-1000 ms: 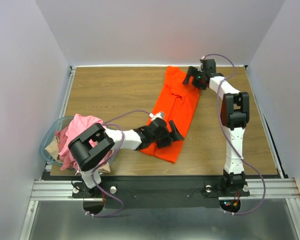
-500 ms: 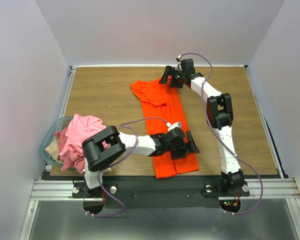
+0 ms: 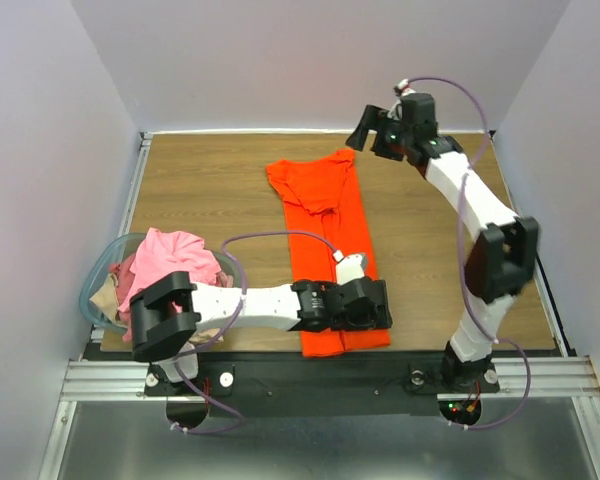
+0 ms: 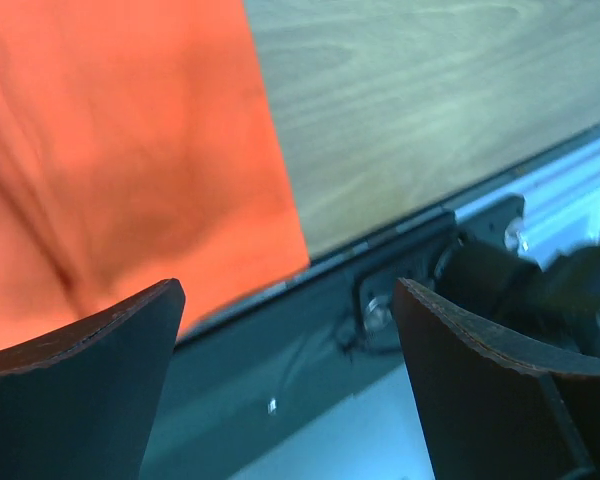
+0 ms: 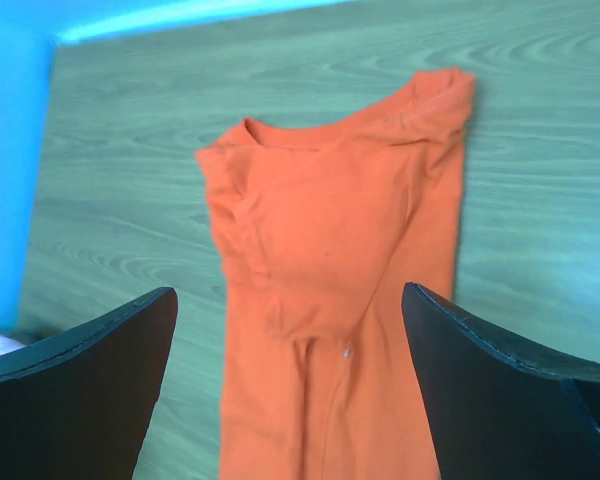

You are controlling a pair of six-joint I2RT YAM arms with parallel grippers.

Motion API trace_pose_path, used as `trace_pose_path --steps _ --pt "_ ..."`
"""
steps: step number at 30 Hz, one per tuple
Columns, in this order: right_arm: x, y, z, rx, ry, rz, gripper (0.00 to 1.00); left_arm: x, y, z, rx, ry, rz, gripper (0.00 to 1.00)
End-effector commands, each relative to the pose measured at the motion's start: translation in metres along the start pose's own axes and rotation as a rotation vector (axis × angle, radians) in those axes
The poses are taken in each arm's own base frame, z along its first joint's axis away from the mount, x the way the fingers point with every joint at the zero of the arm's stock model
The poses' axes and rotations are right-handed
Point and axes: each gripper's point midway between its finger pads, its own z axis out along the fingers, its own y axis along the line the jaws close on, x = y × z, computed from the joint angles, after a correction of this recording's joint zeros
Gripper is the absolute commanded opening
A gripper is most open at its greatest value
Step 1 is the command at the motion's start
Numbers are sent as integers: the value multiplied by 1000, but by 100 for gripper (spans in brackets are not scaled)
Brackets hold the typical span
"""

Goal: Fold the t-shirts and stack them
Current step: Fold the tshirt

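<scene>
The orange-red t-shirt (image 3: 325,230) lies flat on the table as a long narrow strip, collar end at the back and hem at the front edge. In the right wrist view the t-shirt (image 5: 330,250) shows its neckline and tucked sleeves. My left gripper (image 3: 372,305) hovers open over the hem's right corner. In its wrist view the left gripper (image 4: 285,380) has nothing between its fingers, with orange cloth (image 4: 120,150) at upper left. My right gripper (image 3: 362,130) is raised, open and empty, just back-right of the collar; from the wrist the right gripper (image 5: 290,380) looks down on the shirt. A pink t-shirt (image 3: 165,265) and a beige one (image 3: 105,295) are heaped at the left.
A clear bluish basket (image 3: 93,275) holds the pink and beige heap at the table's left front corner. The table's front edge and black rail (image 4: 380,290) lie right under my left gripper. White walls close the table in at the back and on both sides.
The orange shirt swung from a diagonal to lying straight, front to back. My left gripper travelled toward the front edge. My right gripper swept left over the collar, then drew back right and up.
</scene>
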Motion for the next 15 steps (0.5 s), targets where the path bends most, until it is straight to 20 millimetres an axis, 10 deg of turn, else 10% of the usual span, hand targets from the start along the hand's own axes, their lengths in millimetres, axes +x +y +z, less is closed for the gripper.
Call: trace_pose_path --steps 1,4,10,15 --pt "9 -24 -68 165 -95 13 100 -7 21 -35 -72 -89 12 98" --pt "48 -39 -101 219 -77 79 100 6 57 -45 -129 -79 -21 98" --pt "188 -52 -153 153 136 292 100 31 140 -67 -259 -45 -156 98" --pt "276 -71 -179 180 332 363 100 42 152 -72 -188 -18 -245 98"
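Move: My left hand is just above the near end of the orange t-shirt, by its right edge. It is going for the near-left corner, about 17 cm to its left, 10 cm back and 6 cm below; the near-right corner is 8 cm back and 2 cm right of it, and the basket is roughly 48 cm left and 7 cm ahead, about level in height. From my right hand the near-right corner is some 45 cm back, 5 cm right and 17 cm down, and the collar end is 14 cm left, 9 cm back and 17 cm down. I sweep my right hand back about 27 cm along the right side of the shirt, drifting a little right; it lifts slightly, then drops steeply, fingers tipping down some 25 degrees. My left hand hops up and crosses left over the shirt's near end by about 15 cm, sinking towards the near-left corner as it edges back. Both grippers stay wide open. ##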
